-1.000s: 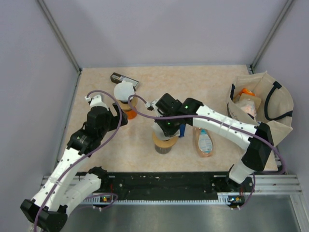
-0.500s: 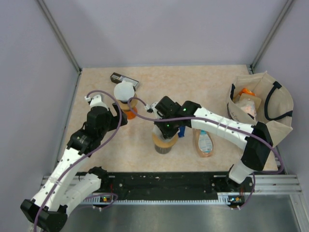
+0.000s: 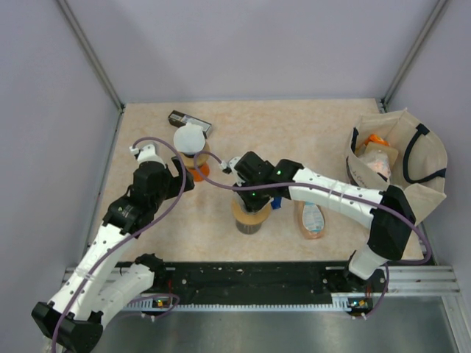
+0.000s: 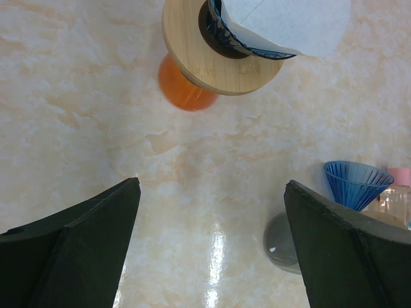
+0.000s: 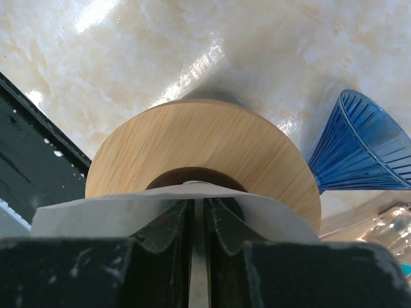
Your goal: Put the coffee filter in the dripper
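My right gripper is shut on a white paper coffee filter, whose edge runs across both fingers. Just under it is the dripper, a round wooden collar with a dark centre hole, standing on a grey glass. From above, the right gripper hangs directly over this dripper. A blue ribbed cone stands beside it on the right. My left gripper is open and empty above bare table, short of a second dripper with a wooden collar that holds a white filter on an orange cup.
A black box lies at the back left. A bottle lies flat right of the blue cone. A tote bag with snack packs stands at the right edge. A black rail runs along the near edge.
My right gripper has lowered slightly with the filter over the wooden dripper. The left arm has not moved.
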Controlling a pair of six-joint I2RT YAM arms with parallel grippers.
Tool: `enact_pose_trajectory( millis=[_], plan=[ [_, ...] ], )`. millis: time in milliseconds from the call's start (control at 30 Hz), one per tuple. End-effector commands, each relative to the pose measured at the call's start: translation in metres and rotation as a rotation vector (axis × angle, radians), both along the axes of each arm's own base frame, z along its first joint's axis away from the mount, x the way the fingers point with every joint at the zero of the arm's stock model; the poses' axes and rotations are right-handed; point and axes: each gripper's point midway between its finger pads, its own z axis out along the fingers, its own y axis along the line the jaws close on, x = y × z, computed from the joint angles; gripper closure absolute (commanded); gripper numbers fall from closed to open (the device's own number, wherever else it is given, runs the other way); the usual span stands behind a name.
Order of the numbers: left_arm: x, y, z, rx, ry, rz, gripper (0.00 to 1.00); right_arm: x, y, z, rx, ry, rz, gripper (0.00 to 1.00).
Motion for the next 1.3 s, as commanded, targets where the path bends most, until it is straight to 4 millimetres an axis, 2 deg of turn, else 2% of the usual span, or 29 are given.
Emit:
enact_pose_trajectory(
  millis=[0,233,467,533,733,833,867,933,1033,1133,1267],
  plan=[
    [0.004,0.003,0.008,0.008,-0.024,0.01,0.01,-0.002,0.009,-0.007,0.004,-0.013,0.005,0.89],
    [0.004,0.002,0.009,0.007,-0.024,0.007,0.01,-0.001,0.008,-0.01,-0.032,-0.046,-0.003,0.89],
    [0.004,0.001,0.011,0.001,-0.028,0.004,0.01,0.004,0.008,0.013,-0.001,-0.088,-0.018,0.89],
    [0.004,0.002,0.011,0.0,-0.031,0.007,0.01,0.008,0.008,0.029,0.027,-0.119,-0.037,0.9],
    [0.005,0.0,0.013,-0.006,-0.032,-0.002,0.01,0.008,0.007,0.096,0.18,-0.212,-0.05,0.92],
    [0.005,-0.002,0.014,-0.013,-0.034,-0.009,0.01,0.017,-0.003,0.122,0.215,-0.287,-0.099,0.92],
    [0.006,-0.004,0.013,-0.016,-0.031,-0.016,0.01,0.02,-0.008,0.126,0.213,-0.31,-0.117,0.87],
    [0.006,-0.007,0.015,-0.022,-0.035,-0.032,0.01,0.024,-0.019,0.137,0.228,-0.34,-0.165,0.68],
    [0.004,-0.008,0.015,-0.025,-0.035,-0.044,0.01,0.02,-0.032,0.14,0.272,-0.313,-0.177,0.48],
    [0.004,-0.007,0.014,-0.019,-0.033,-0.042,0.01,0.025,-0.045,0.129,0.277,-0.306,-0.188,0.39],
    [0.003,-0.007,0.014,-0.024,-0.03,-0.04,0.01,0.01,-0.029,0.106,0.3,-0.197,-0.067,0.36]
  ],
)
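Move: The right hand is already inside the paper filter in the dripper on the glass; the dripper's middle is about 2 cm below its fingertips. From this hand the blue funnel lies some 7 cm ahead and 8 cm right, the soap bottle about 2 cm ahead and 18 cm right, both roughly 11 cm down. From the left hand the dripper is about 16 cm right, 5 cm back and 10 cm down. After lingering in the filter, the right hand lifts out about 13 cm, opening, then swings 5 cm right. ##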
